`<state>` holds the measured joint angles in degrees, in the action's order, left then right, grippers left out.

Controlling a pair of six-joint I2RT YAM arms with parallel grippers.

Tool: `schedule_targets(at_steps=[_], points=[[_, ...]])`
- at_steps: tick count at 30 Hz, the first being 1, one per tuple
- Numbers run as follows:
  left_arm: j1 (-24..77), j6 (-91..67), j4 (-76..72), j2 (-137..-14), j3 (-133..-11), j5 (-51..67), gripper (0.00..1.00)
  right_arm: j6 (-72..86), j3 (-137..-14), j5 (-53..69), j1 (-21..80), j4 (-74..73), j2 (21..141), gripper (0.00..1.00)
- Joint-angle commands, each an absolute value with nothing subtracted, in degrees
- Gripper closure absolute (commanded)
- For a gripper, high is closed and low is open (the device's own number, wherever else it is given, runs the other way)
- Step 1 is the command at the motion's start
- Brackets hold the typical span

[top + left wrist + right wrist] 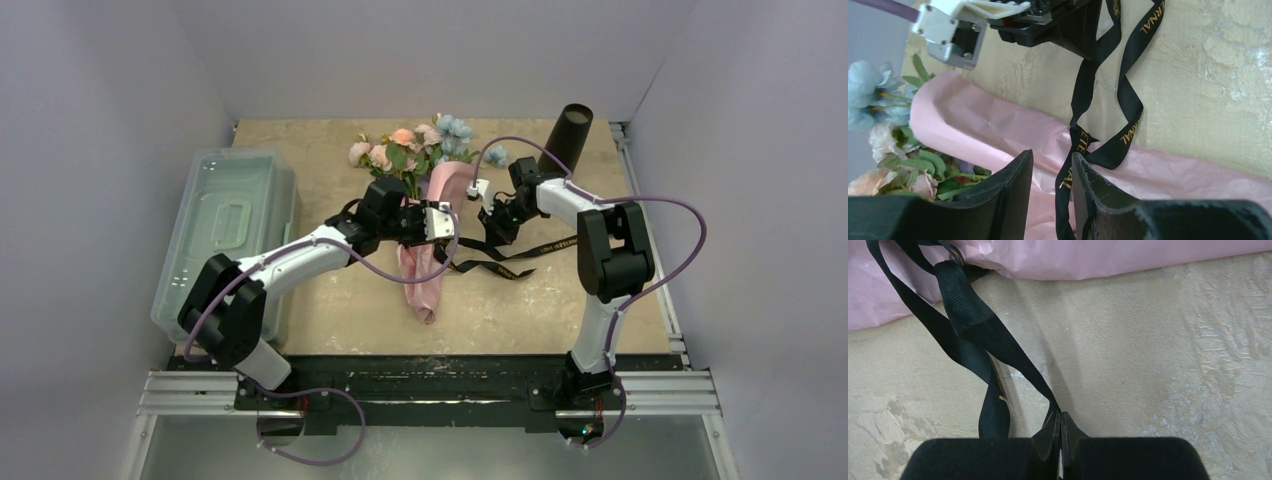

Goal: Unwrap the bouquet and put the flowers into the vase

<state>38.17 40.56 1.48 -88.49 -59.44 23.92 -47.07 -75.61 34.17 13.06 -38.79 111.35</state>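
Note:
The bouquet lies mid-table, its pink paper loosened and its flowers pointing to the far side. A black gold-lettered ribbon trails off to the right of the paper. My left gripper hovers over the wrap, open. In the left wrist view a ribbon strand hangs loose between the parted fingers, over the pink paper. My right gripper is shut on the ribbon just right of the wrap. The black vase stands at the far right.
A clear lidded plastic bin fills the left side of the table. White walls close in on three sides. My right arm's elbow stands near the vase. Purple cables loop from both arms.

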Motion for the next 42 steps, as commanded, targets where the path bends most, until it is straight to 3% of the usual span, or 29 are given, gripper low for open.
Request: schedule_targets(at_steps=[1,10,13,17,29,30,33,35,39,42], points=[[39.1,45.8,4.8,-93.6,-64.0,26.4,0.65,-46.4,-77.3,36.1,12.8,-39.0,108.3,1.0],[39.3,48.8,9.7,-99.8,-68.5,25.0,0.7,-46.2,-77.2,35.9,12.8,-38.8,108.3,1.0],[39.3,49.2,12.1,-100.5,-69.9,25.0,0.79,-46.2,-77.2,35.8,12.7,-38.6,108.5,1.0],[39.3,47.4,10.5,-98.4,-69.7,26.6,1.0,-45.9,-77.5,35.8,12.7,-38.5,108.7,1.0],[38.7,38.4,1.0,-88.9,-64.6,29.7,1.0,-45.9,-77.0,34.8,12.7,-38.3,109.0,1.0],[38.7,38.3,0.9,-88.5,-63.9,29.7,1.0,-46.1,-77.0,35.0,12.7,-38.5,108.7,0.97],[38.7,38.9,0.9,-88.0,-62.2,30.6,1.0,-46.7,-77.6,38.4,12.4,-40.0,107.2,0.58],[38.8,38.9,0.9,-88.0,-61.5,30.9,1.0,-46.8,-77.7,40.9,12.0,-40.2,105.5,0.44],[38.8,38.8,-1.2,-88.2,-61.2,30.8,1.0,-47.9,-77.5,45.1,11.6,-39.5,101.5,0.32],[38.8,39.0,-1.2,-88.1,-61.2,31.0,1.0,-47.8,-77.5,48.0,11.6,-38.2,99.0,0.28]])
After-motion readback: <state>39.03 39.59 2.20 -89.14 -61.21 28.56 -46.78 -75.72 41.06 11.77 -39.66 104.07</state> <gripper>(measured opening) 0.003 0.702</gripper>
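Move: The ribbon knot on the pink wrap lies about 7 cm below the left hand, roughly 2 cm to its right and level with it fore and aft. From that hand the flower heads are some 20 cm ahead and 2 cm left, and the wrap's foot end some 14 cm back and 1 cm left. From the right hand, already shut on a ribbon tail, the knot lies about 9 cm to the left, 3 cm back and scarcely higher. Down about 6 cm and slightly right goes the left hand, fingers part open and tipping lower, onto the ribbon at the knot; it pinches the ribbon shut and pulls up some 9 cm, then eases down a little. The right hand holds its tail still meanwhile, then opens wide, lets go and rises about 5 cm. ##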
